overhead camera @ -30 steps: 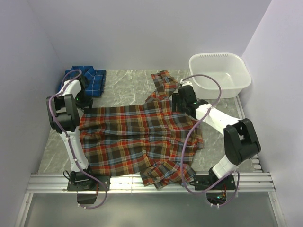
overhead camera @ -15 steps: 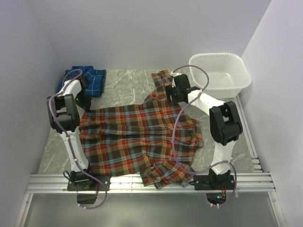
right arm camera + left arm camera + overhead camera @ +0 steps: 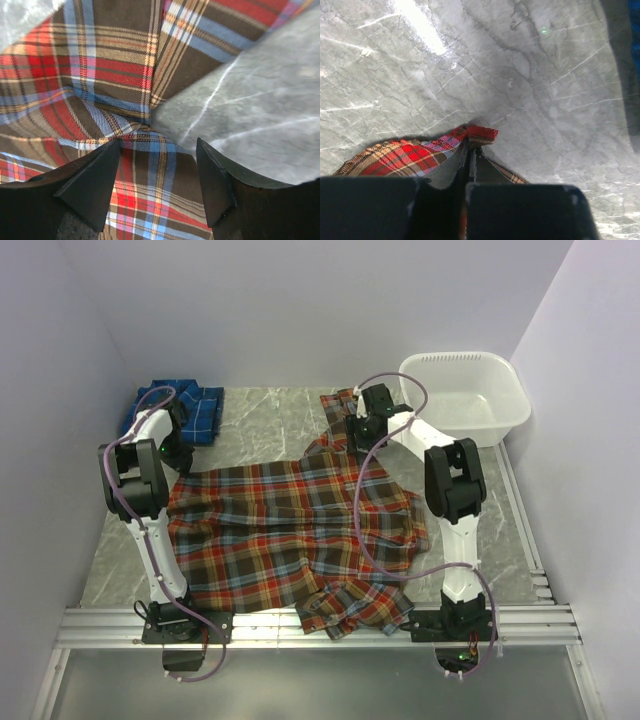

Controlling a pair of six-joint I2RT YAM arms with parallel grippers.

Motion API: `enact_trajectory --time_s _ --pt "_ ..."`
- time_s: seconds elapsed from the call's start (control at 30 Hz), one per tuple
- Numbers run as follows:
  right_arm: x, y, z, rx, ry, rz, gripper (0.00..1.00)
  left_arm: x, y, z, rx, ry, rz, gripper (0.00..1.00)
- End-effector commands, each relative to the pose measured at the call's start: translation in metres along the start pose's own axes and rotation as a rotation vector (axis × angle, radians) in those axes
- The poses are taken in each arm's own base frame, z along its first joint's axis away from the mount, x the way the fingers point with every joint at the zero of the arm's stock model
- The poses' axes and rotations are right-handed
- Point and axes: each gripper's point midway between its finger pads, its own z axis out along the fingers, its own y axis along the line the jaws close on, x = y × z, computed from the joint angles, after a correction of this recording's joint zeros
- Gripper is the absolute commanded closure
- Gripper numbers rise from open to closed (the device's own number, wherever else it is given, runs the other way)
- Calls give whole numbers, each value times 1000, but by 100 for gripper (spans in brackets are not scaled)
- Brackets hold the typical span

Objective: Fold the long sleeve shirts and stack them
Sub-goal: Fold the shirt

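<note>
The red-orange plaid long sleeve shirt [image 3: 280, 530] lies spread across the middle of the table, one sleeve [image 3: 338, 405] reaching to the back. My left gripper [image 3: 180, 455] is at its left edge. In the left wrist view the left gripper [image 3: 470, 149] is shut on a fold of the red plaid cloth [image 3: 480, 133]. My right gripper [image 3: 357, 432] hangs over the back sleeve. In its wrist view the right gripper [image 3: 159, 150] is open, its fingers standing either side of the plaid cloth [image 3: 150, 190]. The blue plaid shirt [image 3: 200, 412] lies bunched at the back left.
A white plastic tub [image 3: 500, 425] stands at the back right, close to the right arm. Walls close in the table on the left, back and right. Bare grey marble [image 3: 270, 425] shows between the two shirts. A metal rail [image 3: 320, 625] runs along the near edge.
The right arm has shifted its gripper slightly back and to the left, and lowered it over the back sleeve. The left arm has stayed at the shirt's left edge.
</note>
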Motion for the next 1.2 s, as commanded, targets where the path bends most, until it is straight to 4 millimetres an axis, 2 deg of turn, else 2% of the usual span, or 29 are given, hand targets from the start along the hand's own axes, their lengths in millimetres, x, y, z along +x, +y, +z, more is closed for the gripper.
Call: enact_trajectory --time_s 0.0,0.17,0.27,0.37,0.4,0.5,0.6,0.77,0.9,1.03,1.17 --pt "22 4 8 -29 111 26 32 4 17 9 -60 -8 30 100" --pt "34 10 11 -64 152 39 39 4 18 9 -55 -11 31 100" --pt "41 14 13 -86 180 38 50 5 21 9 -60 -14 39 99" --pt "45 15 9 -99 182 27 70 3 23 6 -64 -25 41 99" --pt "42 16 4 -99 170 20 87 0 22 3 -60 -33 40 99" --pt "32 14 -7 -90 133 4 93 -11 17 -10 -32 -67 32 100" --pt "5 10 -29 -52 45 -16 100 -31 5 -32 15 -120 17 99" --pt "-57 -10 -73 92 -173 -43 100 -67 -17 -78 119 -223 0 99" --pt "-89 -26 -92 164 -294 -35 100 -97 -43 -110 248 -324 -6 100" --pt "-112 -36 -97 207 -352 -69 100 -110 -63 -120 333 -361 3 99" --pt "-121 -46 -96 256 -384 -86 100 -114 -82 -110 380 -365 30 100"
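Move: The right hand, open, hovers over the plaid shirt's far edge; the spot it will pinch, near the right shoulder, lies about 2 cm back, 1 cm left and 3 cm below. The sleeve thrown outward sits some 7 cm ahead and 2 cm left of the hand, the white basket about 11 cm ahead and 27 cm right. The left hand already grips the far edge's left end; from it the folded blue shirt is some 15 cm ahead and 3 cm left, nearly level. Down and back by about 3 cm each, the right hand sinks onto the plaid shirt's far edge near the right shoulder and closes to pinch it. Then both hands rise fast together, the right some 14 cm and slightly right, the left about 12 cm, still gripping its corner; both swing forward, the left towards the folded blue shirt, fingertips tilting outward some 25 degrees. ##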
